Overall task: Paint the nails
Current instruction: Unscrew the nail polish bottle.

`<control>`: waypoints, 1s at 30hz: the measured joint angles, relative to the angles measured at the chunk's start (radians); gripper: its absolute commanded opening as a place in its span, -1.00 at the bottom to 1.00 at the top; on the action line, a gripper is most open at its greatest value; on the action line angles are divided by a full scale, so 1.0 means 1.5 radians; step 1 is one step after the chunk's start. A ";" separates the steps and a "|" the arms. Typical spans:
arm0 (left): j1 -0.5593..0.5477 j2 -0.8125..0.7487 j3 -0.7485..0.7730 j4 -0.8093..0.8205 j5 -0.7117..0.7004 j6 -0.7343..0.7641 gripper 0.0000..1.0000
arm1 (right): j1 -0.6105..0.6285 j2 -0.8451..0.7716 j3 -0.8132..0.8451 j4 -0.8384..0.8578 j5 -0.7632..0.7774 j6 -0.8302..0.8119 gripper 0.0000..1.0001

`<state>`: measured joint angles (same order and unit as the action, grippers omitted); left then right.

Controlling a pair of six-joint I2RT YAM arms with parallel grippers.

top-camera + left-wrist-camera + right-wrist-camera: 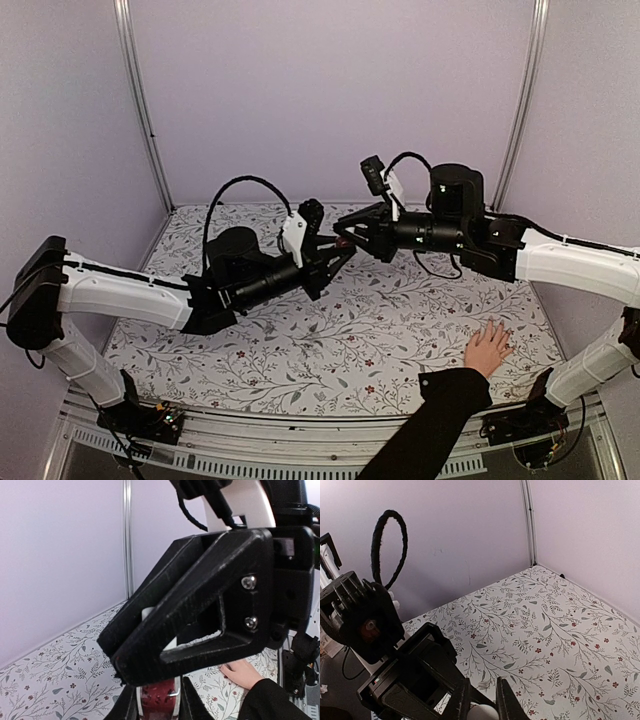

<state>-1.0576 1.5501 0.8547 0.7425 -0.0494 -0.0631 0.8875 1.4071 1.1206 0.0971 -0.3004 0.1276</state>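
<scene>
A light-skinned hand [488, 347] with spread fingers and a black sleeve lies flat on the floral tablecloth at the right front. Its nails are too small to make out. The hand [241, 673] also shows low in the left wrist view. Above the table's middle the two grippers meet tip to tip. My left gripper [338, 256] is shut on a small dark-red bottle [159, 699], which sits between its fingers. My right gripper [483, 685] is shut on the bottle's white cap [483, 713]. In the left wrist view its black fingers [165, 645] cover most of the cap.
The floral tablecloth [330, 340] covers the whole table, with lilac walls on three sides and metal posts [140, 100] in the back corners. The right arm [570, 262] reaches over the table behind the resting hand. The sleeve [430, 430] crosses the front rail.
</scene>
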 measured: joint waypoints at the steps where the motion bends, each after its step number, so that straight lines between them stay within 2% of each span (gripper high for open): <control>1: 0.000 0.000 0.000 0.000 0.006 0.000 -1.00 | -0.002 0.000 0.000 0.001 -0.006 -0.005 -0.98; 6: 0.012 -0.007 -0.010 0.016 0.069 -0.006 -1.00 | -0.006 -0.005 0.000 -0.002 -0.050 -0.031 -1.00; 14: 0.029 -0.043 -0.058 0.056 0.262 -0.034 -1.00 | -0.004 -0.021 0.001 -0.033 -0.219 -0.115 -1.00; 24: 0.030 -0.046 -0.062 0.099 0.471 -0.083 -1.00 | 0.010 -0.027 0.026 -0.098 -0.403 -0.208 -1.00; 30: 0.026 -0.030 -0.053 0.125 0.550 -0.109 -1.00 | 0.022 -0.027 0.034 -0.122 -0.456 -0.240 -0.99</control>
<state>-1.0191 1.5055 0.7750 0.9298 0.7750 -0.2264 0.9203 1.3663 1.1713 -0.0864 -0.9852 -0.2325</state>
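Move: My left hand already pinches the red body of the nail polish bottle. The white cap sits about 4 cm above that hand point, level with it sideways and fore and aft. My right fingers are already shut on the cap, with the bottle body some 4 cm straight below them. The model hand lies on the table about 9 cm back, 31 cm to the right and 26 cm below my left hand. I twist my hands against each other to unscrew the cap: my right hand turns counter-clockwise by some 40 degrees while my left turns the bottle clockwise about 45. Both keep their pinch and swing back together about 13 cm towards my base, rising only slightly, slowing at the end. ##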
